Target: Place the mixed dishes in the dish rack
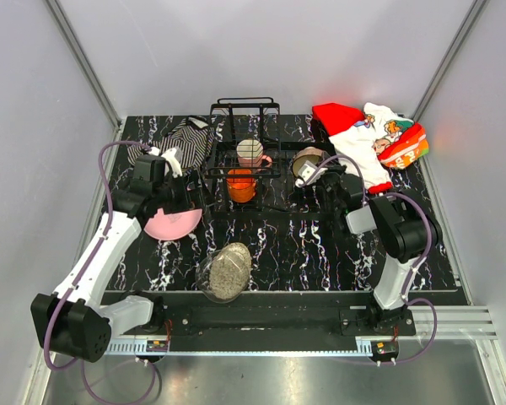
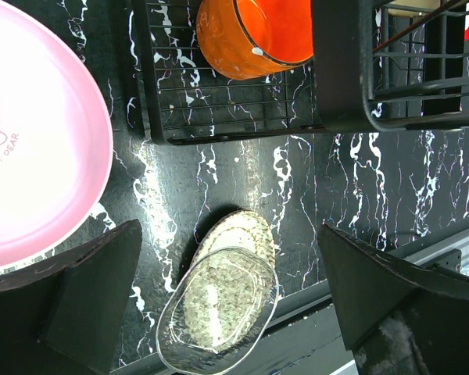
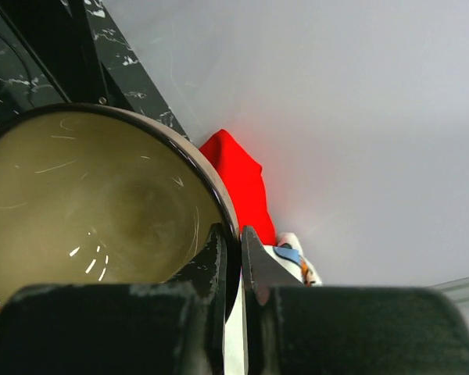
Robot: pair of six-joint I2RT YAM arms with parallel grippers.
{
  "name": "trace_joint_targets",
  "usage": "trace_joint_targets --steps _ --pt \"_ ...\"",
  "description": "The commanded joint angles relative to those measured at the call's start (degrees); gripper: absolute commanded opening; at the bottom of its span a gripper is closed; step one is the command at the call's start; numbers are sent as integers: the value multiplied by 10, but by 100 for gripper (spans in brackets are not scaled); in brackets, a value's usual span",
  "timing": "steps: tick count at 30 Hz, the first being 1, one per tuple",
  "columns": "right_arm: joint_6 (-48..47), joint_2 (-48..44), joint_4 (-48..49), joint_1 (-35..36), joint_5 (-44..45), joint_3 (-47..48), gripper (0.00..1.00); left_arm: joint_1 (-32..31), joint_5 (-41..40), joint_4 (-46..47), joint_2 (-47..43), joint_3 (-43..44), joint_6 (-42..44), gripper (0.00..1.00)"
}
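Note:
The black wire dish rack (image 1: 246,126) stands at the back middle. An orange cup (image 1: 241,185) and a cream-pink mug (image 1: 251,153) sit in it; the cup also shows in the left wrist view (image 2: 254,35). My right gripper (image 1: 307,174) is shut on the rim of the brownish bowl (image 3: 86,203), held over the right part of the rack. My left gripper (image 2: 230,293) is open and empty, above the table left of the rack. The pink plate (image 2: 31,148) lies beside its left finger. The tan-gold patterned plate (image 1: 228,270) lies near the front edge. The floral cup is out of view.
A striped black-white cloth (image 1: 184,139) lies at the back left by the rack. A red-white printed cloth (image 1: 373,139) lies at the back right, behind the bowl. The table's front edge and metal rail (image 1: 278,316) run just beyond the tan-gold plate.

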Motion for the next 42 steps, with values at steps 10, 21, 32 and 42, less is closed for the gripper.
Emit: trace_joint_targets --steps 10,21,32,42 --pt "-156 -1 152 -1 -29 -2 0 9 18 29 -11 -10 8 99" --pt "-146 -32 152 6 -85 -76 0 12 21 34 -15 -18 6 99" --pt "-123 -37 152 23 -78 -109 9 13 22 35 -17 -21 4 99" --pt "-67 -55 152 26 -68 -110 72 14 26 35 -23 -25 4 99"
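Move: In the rack's right-hand section, the right hand has the brown bowl by its rim, the bowl's middle about 5 cm left and 4 cm below. The spot for it lies some 4 cm back, 5 cm left and 5 cm down. The orange mug sits roughly 24 cm left and 8 cm back, the pink mug about 21 cm left and level. From the left hand that spot is about 30 cm right, 7 cm ahead, 12 cm down. Rolling its left side down some 15 degrees with the rim still pinched, the right hand first hovers nearly in place, then draws the bowl back about 4 cm and 2 cm left towards the near part of the rack section. There the fingers open a bit over halfway and let go of the rim while the hand sinks a further 1–2 cm and eases back. ##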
